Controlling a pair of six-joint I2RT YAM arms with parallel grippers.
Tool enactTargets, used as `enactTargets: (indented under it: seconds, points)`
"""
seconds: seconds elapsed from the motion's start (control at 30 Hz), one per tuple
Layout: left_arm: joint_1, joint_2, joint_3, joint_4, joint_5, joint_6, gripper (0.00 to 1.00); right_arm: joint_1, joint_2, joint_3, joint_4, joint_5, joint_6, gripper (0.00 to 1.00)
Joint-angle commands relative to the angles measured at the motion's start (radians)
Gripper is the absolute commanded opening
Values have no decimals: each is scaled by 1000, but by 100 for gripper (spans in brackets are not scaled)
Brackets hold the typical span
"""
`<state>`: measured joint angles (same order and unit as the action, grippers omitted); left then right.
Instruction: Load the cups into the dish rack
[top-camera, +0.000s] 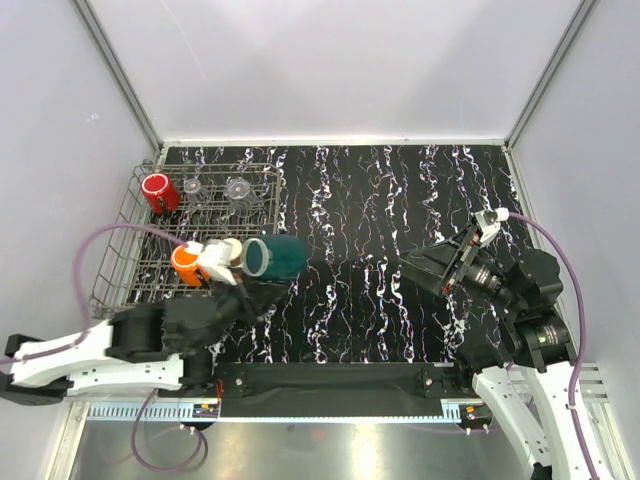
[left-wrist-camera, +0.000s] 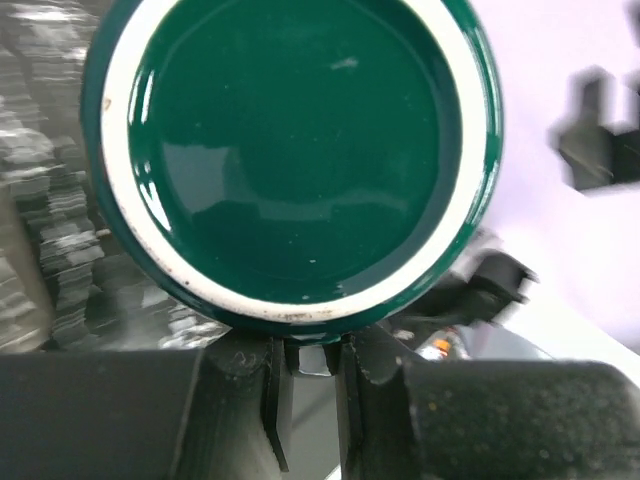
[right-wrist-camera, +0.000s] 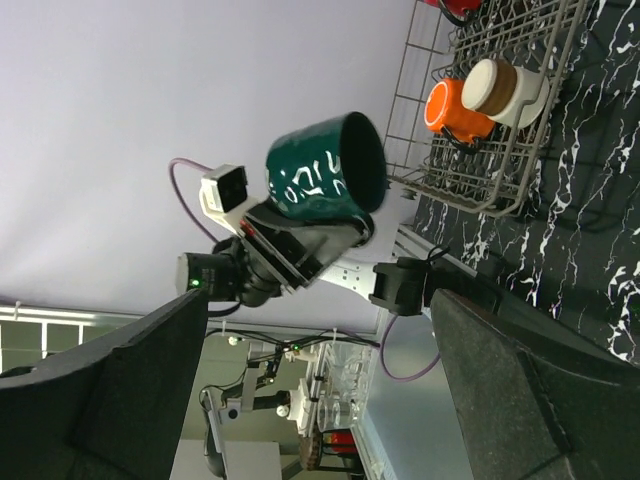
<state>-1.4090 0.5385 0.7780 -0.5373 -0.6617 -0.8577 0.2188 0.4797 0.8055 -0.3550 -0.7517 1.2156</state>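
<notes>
My left gripper (top-camera: 243, 286) is shut on the dark green cup (top-camera: 272, 257) and holds it on its side in the air, just off the dish rack's (top-camera: 118, 232) near right corner. The cup's base fills the left wrist view (left-wrist-camera: 300, 150), with the jaws pinched close together just under its rim (left-wrist-camera: 312, 352). In the rack are a red cup (top-camera: 158, 192), two clear cups (top-camera: 192, 186) (top-camera: 238, 187), an orange cup (top-camera: 186, 265) and a cream cup (top-camera: 222, 255). My right gripper (top-camera: 410, 268) hangs open and empty to the right, pointing at the green cup (right-wrist-camera: 325, 170).
The wire rack takes up the left side of the black marbled tabletop (top-camera: 400, 210). White walls with metal frame posts close in the back and both sides. The arm bases and a purple cable (top-camera: 100, 240) lie along the near edge.
</notes>
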Motion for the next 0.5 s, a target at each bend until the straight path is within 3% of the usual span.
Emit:
enactTargets:
  seconds: [0.0,0.03,0.13,0.27,0.4,0.47]
  points:
    - [7,-77,208,-379,-266,-154,0,2,10,-2,4,15,-41,100]
    - [7,-78,245,-532,-297,-180,0,2,11,-15,13,8,-38,100]
    - [7,-64,364,-726,-380,-219,0,1,19,-29,33,2,-33,100]
    - [7,-8,417,-722,-400,-126,0,2,30,-51,57,2,-30,100]
    - [21,95,403,-611,-383,-32,0,1,31,-58,57,0,-30,100]
    - [73,159,388,-545,-296,27,0,2,30,-55,48,-3,-33,100]
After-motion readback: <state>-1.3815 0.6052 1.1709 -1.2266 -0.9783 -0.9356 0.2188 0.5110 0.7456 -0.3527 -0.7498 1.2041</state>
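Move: The left hand already holds the green cup high, just right of the dish rack; the rack's middle is some 23 cm left, 18 cm ahead and 22 cm below. In the rack, the white-and-brown cup stands about 12 cm left and 14 cm ahead, the orange cup 23 cm left and 13 cm ahead, both some 20 cm down. From the empty right hand the rack's middle lies roughly 54 cm left, 18 cm ahead and 30 cm below. Left hand swings the held green cup some 12 cm left over the rack while the right sinks 3 cm. ##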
